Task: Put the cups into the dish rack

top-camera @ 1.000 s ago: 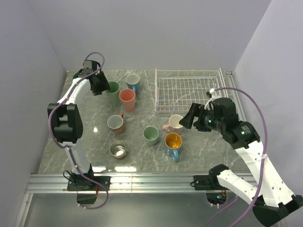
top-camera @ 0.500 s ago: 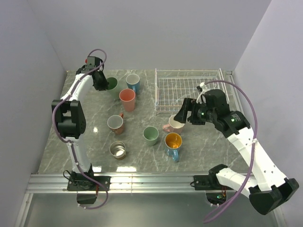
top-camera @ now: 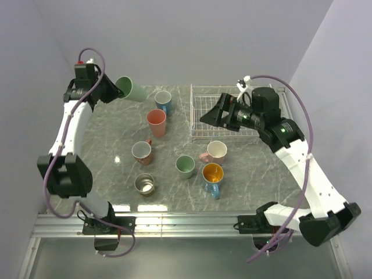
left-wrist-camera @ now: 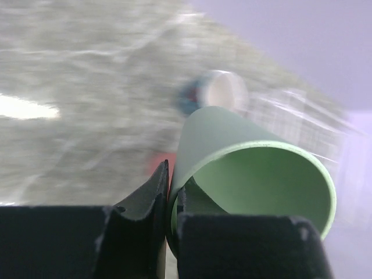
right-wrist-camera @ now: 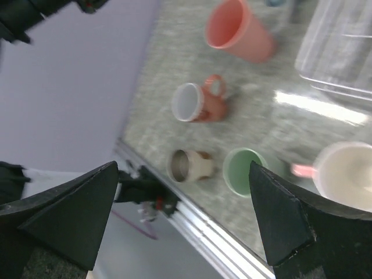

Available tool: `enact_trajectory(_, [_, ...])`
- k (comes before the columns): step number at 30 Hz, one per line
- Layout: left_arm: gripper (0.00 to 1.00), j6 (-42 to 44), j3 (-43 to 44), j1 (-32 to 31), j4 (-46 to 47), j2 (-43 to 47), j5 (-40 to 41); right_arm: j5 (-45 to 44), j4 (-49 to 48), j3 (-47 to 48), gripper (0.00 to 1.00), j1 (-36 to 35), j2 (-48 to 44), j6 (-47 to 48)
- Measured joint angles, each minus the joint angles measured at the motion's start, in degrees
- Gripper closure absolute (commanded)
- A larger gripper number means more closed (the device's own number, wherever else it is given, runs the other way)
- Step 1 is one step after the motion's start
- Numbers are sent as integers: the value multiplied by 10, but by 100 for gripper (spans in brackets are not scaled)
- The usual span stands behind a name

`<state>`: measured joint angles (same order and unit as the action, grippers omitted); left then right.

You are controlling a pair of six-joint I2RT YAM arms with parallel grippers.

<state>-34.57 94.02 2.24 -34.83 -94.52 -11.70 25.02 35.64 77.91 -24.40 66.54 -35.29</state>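
Observation:
My left gripper (top-camera: 118,88) is shut on the rim of a mint green cup (top-camera: 133,89), holding it tilted in the air above the back left corner. In the left wrist view one finger sits inside that cup (left-wrist-camera: 250,174) and one outside. My right gripper (top-camera: 210,112) hangs open and empty over the front left of the white wire dish rack (top-camera: 244,99). On the table stand a blue cup (top-camera: 163,101), a salmon pink cup (top-camera: 156,122), a brown mug (top-camera: 142,152), a second mint green cup (top-camera: 185,165), a pale pink cup (top-camera: 216,151), a blue cup with an orange inside (top-camera: 212,174) and a steel cup (top-camera: 144,184).
The rack holds nothing that I can see. Grey walls close in the table at the back and on both sides. A metal rail (top-camera: 186,224) with the arm bases runs along the near edge. The right wrist view looks down on the steel cup (right-wrist-camera: 189,165) and the brown mug (right-wrist-camera: 197,102).
My left gripper closed on the mint green cup and lifted it up and to the left, tilting it. My right gripper rose from beside the pale pink cup to over the rack.

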Motion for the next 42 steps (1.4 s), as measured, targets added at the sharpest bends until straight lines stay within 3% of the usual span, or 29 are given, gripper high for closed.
enact_trajectory(3, [100, -33, -57, 10, 70, 60, -107, 52, -60, 4, 0, 0, 36, -38])
enact_trajectory(8, [100, -144, -156, 10, 268, 112, -289, 131, -180, 9, 0, 0, 101, -127])
enact_trajectory(14, [100, -291, -242, 5, 475, 116, -398, 189, -341, 20, 0, 0, 161, -246])
enact_trajectory(19, [100, -375, -275, -8, 591, 116, -429, 211, -484, 21, 0, 0, 215, -351])
enact_trajectory(27, [100, -461, -305, -44, 722, 116, -448, 209, -538, 49, 0, -8, 277, -404])
enact_trajectory(42, [100, -463, -315, -76, 728, 104, -424, 190, -548, 91, 3, -38, 295, -409])
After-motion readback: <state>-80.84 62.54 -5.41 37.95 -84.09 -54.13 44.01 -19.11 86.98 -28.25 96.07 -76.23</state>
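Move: Out over the far left of the table, the left hand already holds the green cup by its rim; the cup's middle is about 3 cm ahead, 5 right and 5 below. From it the open right hand is roughly 45 cm right, 20 back and 7 higher; the red cup, 17 right and level, 20 below. From the right hand, the green cup is some 23 ahead, 40 left, 12 lower; the rack 27 ahead, 13 right, 30 below. Bringing the green cup across to the right hand, the left hand swings about 16 cm right while rising and drawing back some 10 cm each, turning clockwise and rolling its right side up, roughly 65 degrees in all; its grip stays shut. The right hand reaches 13 cm left, also forward and up, rolling its left side up, until its wide-open fingers straddle the cup's base end. ##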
